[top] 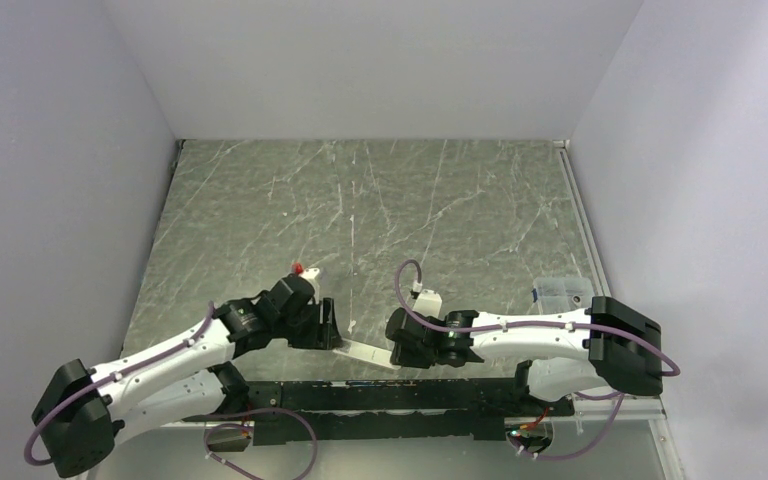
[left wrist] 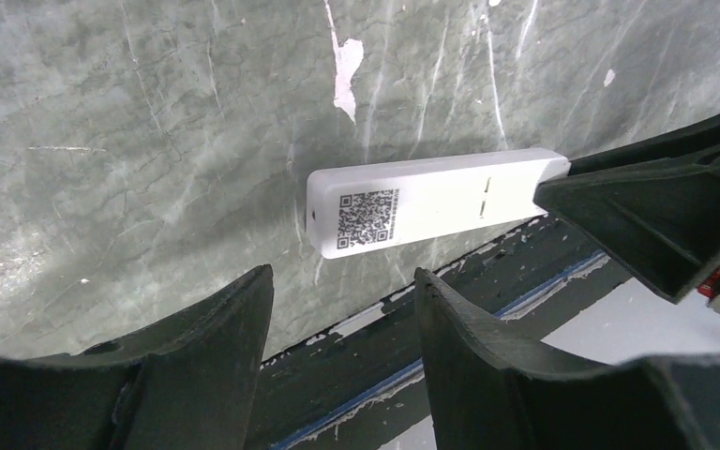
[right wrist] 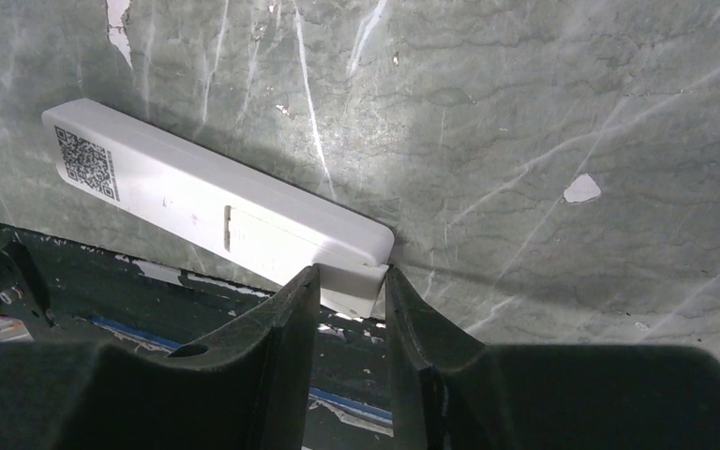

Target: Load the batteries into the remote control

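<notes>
The remote control (right wrist: 216, 202) is a slim white bar with a QR label facing up, near the table's front edge. My right gripper (right wrist: 352, 272) is shut on its right end. In the left wrist view the remote control (left wrist: 431, 200) lies just beyond my left gripper (left wrist: 342, 274), which is open with nothing between its fingers. From above, the remote control (top: 365, 353) spans the gap between the left gripper (top: 332, 335) and the right gripper (top: 397, 355). The batteries are out of view.
A black rail (top: 360, 395) runs along the table's front edge, right under the remote. A small red and white piece (top: 303, 270) is part of the left gripper. A clear plastic box (top: 560, 292) lies at the right, near the wall.
</notes>
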Robot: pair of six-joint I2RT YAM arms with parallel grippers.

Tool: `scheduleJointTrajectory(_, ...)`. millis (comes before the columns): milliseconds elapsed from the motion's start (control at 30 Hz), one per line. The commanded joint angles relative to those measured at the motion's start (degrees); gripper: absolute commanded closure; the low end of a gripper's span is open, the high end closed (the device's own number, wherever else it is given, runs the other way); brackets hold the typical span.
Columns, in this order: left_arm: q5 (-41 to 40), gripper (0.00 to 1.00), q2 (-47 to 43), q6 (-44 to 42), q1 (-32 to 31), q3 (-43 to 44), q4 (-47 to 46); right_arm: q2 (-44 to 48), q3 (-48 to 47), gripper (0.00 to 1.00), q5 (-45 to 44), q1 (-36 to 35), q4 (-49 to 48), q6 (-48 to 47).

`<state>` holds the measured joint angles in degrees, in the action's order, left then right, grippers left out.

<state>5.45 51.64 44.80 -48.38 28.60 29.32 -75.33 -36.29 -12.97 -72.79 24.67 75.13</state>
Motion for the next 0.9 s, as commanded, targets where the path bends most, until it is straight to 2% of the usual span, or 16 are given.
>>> scheduleJointTrajectory(0,2.3,0.38,1.2,-0.5,0.7,-2.2,-5.0,-0.8,0.2,0.68,-0.6,-0.6,2.2,1.3)
scheduleJointTrajectory(400,5.1,0.51,4.2,-0.8,0.9,-4.8,-10.5,-2.4,-1.1,0.69,-0.5,-0.8,3.0,1.9)
scheduleJointTrajectory(867,7.4,0.59,6.1,-1.8,0.9,-5.1,-12.0,-5.1,-3.4,0.72,-0.1,-0.8,2.5,1.2)
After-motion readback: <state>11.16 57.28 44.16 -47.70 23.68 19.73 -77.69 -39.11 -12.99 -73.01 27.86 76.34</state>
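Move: The remote's middle lies about 8 cm to the left hand's right, 2 cm nearer the base and 4 cm lower, with its QR-coded end closest. The battery cover is some 12 cm to the left hand's right and 3 cm back; a white paint fleck is 4 cm ahead and 4 cm right. From the right hand, already on the remote's right end, the cover's middle is about 3 cm left and 1 cm ahead; the remote's middle is 6 cm left, 2 cm ahead. The left hand sinks about 3 cm towards the remote's QR-coded end, nearly all of it early on, then eases roughly 1 cm to its right, its fingers narrowing from nearly two-thirds open to a bit over two-fifths and one fingertip coming right up to the end's near corner. The right hand stays put with its fingertips still on the covered right end, keeping its hold and tightening slightly. ##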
